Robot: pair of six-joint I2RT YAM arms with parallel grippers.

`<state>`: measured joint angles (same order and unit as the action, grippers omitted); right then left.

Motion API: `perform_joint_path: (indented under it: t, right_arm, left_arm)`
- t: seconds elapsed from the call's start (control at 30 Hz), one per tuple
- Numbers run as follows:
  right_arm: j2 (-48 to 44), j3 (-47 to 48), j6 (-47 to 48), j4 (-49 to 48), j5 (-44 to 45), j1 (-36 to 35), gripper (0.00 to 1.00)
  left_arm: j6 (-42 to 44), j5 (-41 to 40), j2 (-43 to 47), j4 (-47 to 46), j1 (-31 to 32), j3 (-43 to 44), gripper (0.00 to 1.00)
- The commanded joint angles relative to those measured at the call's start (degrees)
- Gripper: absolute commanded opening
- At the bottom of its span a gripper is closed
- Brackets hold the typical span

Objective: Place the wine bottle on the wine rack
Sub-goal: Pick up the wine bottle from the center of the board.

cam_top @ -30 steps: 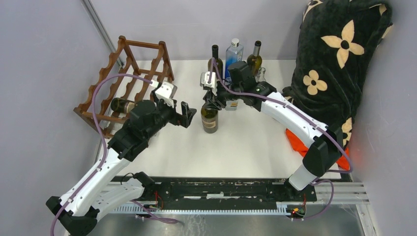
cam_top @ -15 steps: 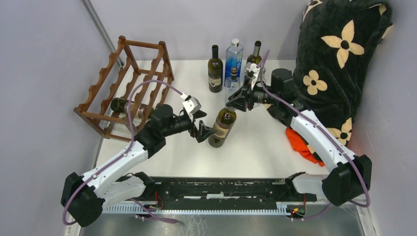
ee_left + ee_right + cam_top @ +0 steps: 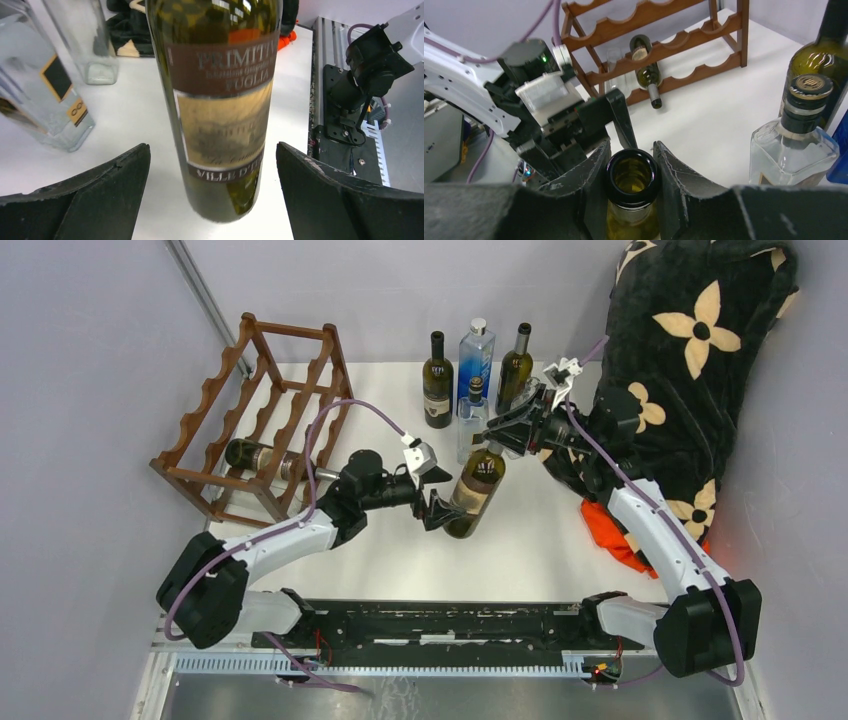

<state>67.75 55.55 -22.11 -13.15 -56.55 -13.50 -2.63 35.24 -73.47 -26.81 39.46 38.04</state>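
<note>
The wine bottle (image 3: 476, 488) is dark green with a brown and tan label, and it leans with its neck up and to the right. My right gripper (image 3: 497, 444) is shut on its neck just below the open mouth (image 3: 631, 176). My left gripper (image 3: 446, 512) is open, one finger on each side of the bottle's lower body (image 3: 225, 115) with a gap on both sides. The wine rack (image 3: 265, 405) is reddish-brown wood and stands at the far left with one bottle (image 3: 262, 458) lying in it. The right wrist view shows that rack (image 3: 664, 45) behind the left arm.
A dark bottle (image 3: 437, 380), a tall clear-blue bottle (image 3: 477, 348), a green bottle (image 3: 516, 365) and a short square glass bottle (image 3: 470, 415) stand at the back centre. A black flowered blanket (image 3: 690, 350) fills the right side above an orange cloth (image 3: 612, 530). Grey walls close in left and back.
My right gripper has carried the bottle to the right and raised it. My left arm has swung from the rack across to the bottle, and its open fingers now flank the bottle's base.
</note>
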Motion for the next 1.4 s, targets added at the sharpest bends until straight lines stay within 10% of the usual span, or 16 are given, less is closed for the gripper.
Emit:
perform_joint_path:
  t: [0.0,0.23,0.67,1.03,1.37]
  right_arm:
    - [-2.52,-0.24,-11.50,-15.23,-3.01,1.64,0.00]
    - [-3.57,-2.95,-12.87,-15.77,-2.95,2.00,0.00]
    - [-2.63,-2.51,-11.97,-14.98,-2.95,2.31,0.00]
    - [-1.40,-2.52,-16.64,-19.37,-2.24,2.27,0.00]
    - [-1.21,-3.43,-18.16,-20.95,-1.85,2.25,0.00]
  left_arm:
    - [-1.21,1.31,-3.15,-8.90,1.34,-1.06,1.00]
    - [-4.09,-2.06,-8.17,-18.61,1.87,-1.59,1.00]
    - [-24.20,15.39,-16.53,-39.04,2.42,-1.85,1.00]
    - [-24.32,7.49,-23.37,-42.52,4.57,-0.66,1.00]
    - [-41.38,9.25,-34.24,-67.47,5.46,2.66,1.00]
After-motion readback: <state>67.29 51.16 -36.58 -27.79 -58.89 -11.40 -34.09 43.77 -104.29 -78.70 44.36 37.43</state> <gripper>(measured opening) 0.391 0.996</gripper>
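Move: The left hand, wide open with its fingers to the right, has the middle of the hanging wine bottle about 6 cm to its right, 1 cm ahead and roughly level in height. A clear square bottle stands some 15 cm ahead and 6 cm right of that hand, and another dark wine bottle 23 cm ahead and 2 cm left. The right hand holds the bottle by its neck, the bottle's middle about 12 cm below and 5 cm back. Still pinching the neck, the right hand stays almost in place, tilting slightly, while the left brings its wide-open fingers around the bottle's label; whether they touch can't be seen. The left travels about 7 cm right, with some 3 cm back and down, its wrist rolling, fingertips tipping up and swinging clockwise. ##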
